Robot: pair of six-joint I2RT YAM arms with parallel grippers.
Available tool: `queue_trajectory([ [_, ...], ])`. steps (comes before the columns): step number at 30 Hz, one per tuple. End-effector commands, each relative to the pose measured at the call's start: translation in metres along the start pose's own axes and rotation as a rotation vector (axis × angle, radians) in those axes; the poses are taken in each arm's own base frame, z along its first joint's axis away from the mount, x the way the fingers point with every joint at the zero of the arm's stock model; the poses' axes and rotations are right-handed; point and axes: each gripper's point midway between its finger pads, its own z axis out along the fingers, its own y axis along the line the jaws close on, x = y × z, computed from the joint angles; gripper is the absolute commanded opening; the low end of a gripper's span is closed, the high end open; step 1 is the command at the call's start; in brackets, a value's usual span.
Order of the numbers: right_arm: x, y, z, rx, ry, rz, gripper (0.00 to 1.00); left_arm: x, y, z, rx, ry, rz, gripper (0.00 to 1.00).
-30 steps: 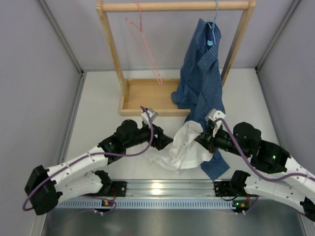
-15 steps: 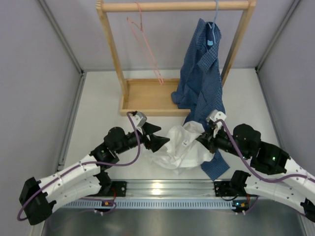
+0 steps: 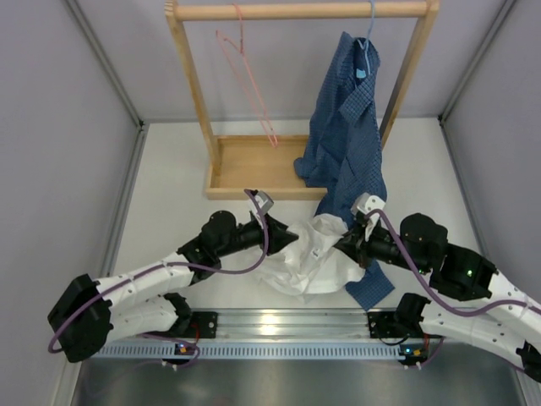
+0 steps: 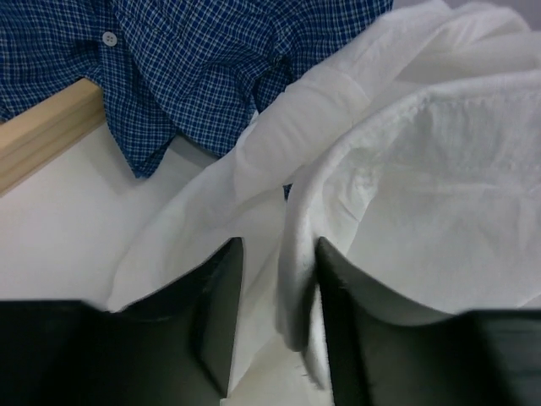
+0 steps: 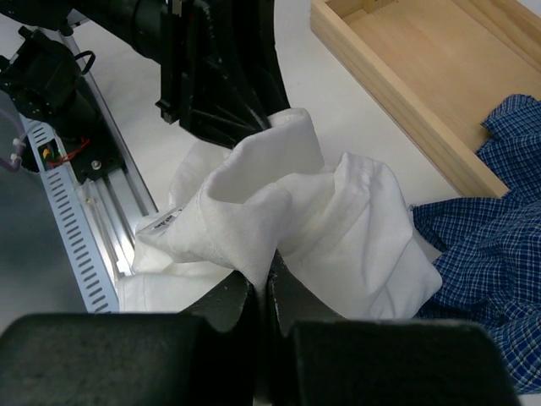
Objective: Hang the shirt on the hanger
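The white shirt (image 3: 313, 258) lies crumpled on the table between my two arms. My right gripper (image 3: 342, 244) is shut on a raised fold of it; in the right wrist view the shirt (image 5: 338, 211) is pinched thin between the jaws of the right gripper (image 5: 269, 283). My left gripper (image 3: 283, 239) is at the shirt's left edge. Its jaws stand partly open around a hem fold of the shirt (image 4: 439, 169), and the cloth touches only one finger of the left gripper (image 4: 275, 313). The pink hanger (image 3: 254, 85) hangs bare at the left of the wooden rail.
A dark blue checked shirt (image 3: 347, 127) hangs from a light blue hanger (image 3: 365, 51) on the wooden rack (image 3: 304, 10); its tail trails under the white cloth. The rack's tray base (image 3: 254, 165) sits just behind. A metal rail (image 3: 279, 326) runs along the near edge.
My left arm drew back from the shirt, then came forward again to its left edge, and its jaws narrowed around a fold. The right gripper kept its hold and barely moved.
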Motion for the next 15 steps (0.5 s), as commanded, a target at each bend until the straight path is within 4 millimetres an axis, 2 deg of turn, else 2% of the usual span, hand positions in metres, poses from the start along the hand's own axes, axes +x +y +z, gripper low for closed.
queue_trajectory([
  [1,-0.023,0.01,-0.002,-0.047,-0.087,-0.015,0.0,-0.043,-0.013,0.003,0.053,-0.142,0.066,0.32],
  [2,-0.023,0.009,-0.001,-0.041,-0.087,-0.012,0.0,-0.047,-0.014,0.003,0.053,-0.15,0.064,0.2],
  [3,-0.023,0.005,0.002,-0.018,-0.081,-0.004,0.0,-0.051,-0.014,0.0,0.042,-0.149,0.059,0.0],
  [4,-0.024,0.003,0.004,-0.005,-0.078,-0.001,0.0,-0.057,-0.014,-0.003,0.027,-0.155,0.053,0.0],
  [6,-0.032,-0.007,0.01,0.054,-0.07,0.004,0.0,-0.098,-0.02,-0.016,-0.03,-0.235,0.072,0.0],
  [7,-0.037,-0.012,0.012,0.081,-0.061,0.007,0.0,-0.098,-0.013,-0.023,-0.096,-0.196,0.061,0.0],
  [8,-0.059,-0.015,0.016,0.105,-0.066,-0.003,0.0,-0.144,-0.014,-0.037,-0.175,-0.289,0.092,0.0],
  [9,-0.075,-0.027,0.014,0.18,-0.074,-0.005,0.0,-0.171,-0.019,-0.057,-0.216,-0.347,0.111,0.0],
  [10,-0.112,-0.039,0.011,0.257,-0.093,-0.006,0.0,-0.214,-0.022,-0.085,-0.315,-0.406,0.138,0.0],
  [12,-0.155,-0.039,0.007,0.269,-0.126,-0.015,0.0,-0.258,-0.035,-0.121,-0.374,-0.473,0.171,0.0],
  [13,-0.175,-0.037,0.008,0.263,-0.141,-0.027,0.0,-0.271,-0.039,-0.136,-0.401,-0.47,0.189,0.0],
  [14,-0.216,-0.035,0.003,0.259,-0.182,-0.028,0.0,-0.292,-0.048,-0.152,-0.414,-0.498,0.234,0.0],
  [15,-0.236,-0.032,-0.002,0.255,-0.207,-0.029,0.0,-0.337,-0.075,-0.187,-0.389,-0.609,0.259,0.0],
])
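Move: A fold of the white shirt already lies between the left hand's half-open fingers, right at the hand point. The pink hanger is about 27 cm ahead of this hand, 10 cm left and 28 cm up; the hanging blue shirt some 20 cm ahead, 17 cm right and 5 cm higher. For the right hand, which already holds the white shirt, the hanger lies about 33 cm ahead, 22 cm left and 20 cm up; the blue shirt 25 cm ahead, 5 cm left, 3 cm lower. The left fingers shut on the white shirt's fold and pinch it, then the hand sweeps up fast, about 27 cm and some 8 cm left, towards the hanger, its fingers swinging towards forward and tipping up. The right hand keeps its grip and, starting a little later, rises about 13 cm while reaching forward and somewhat left. ##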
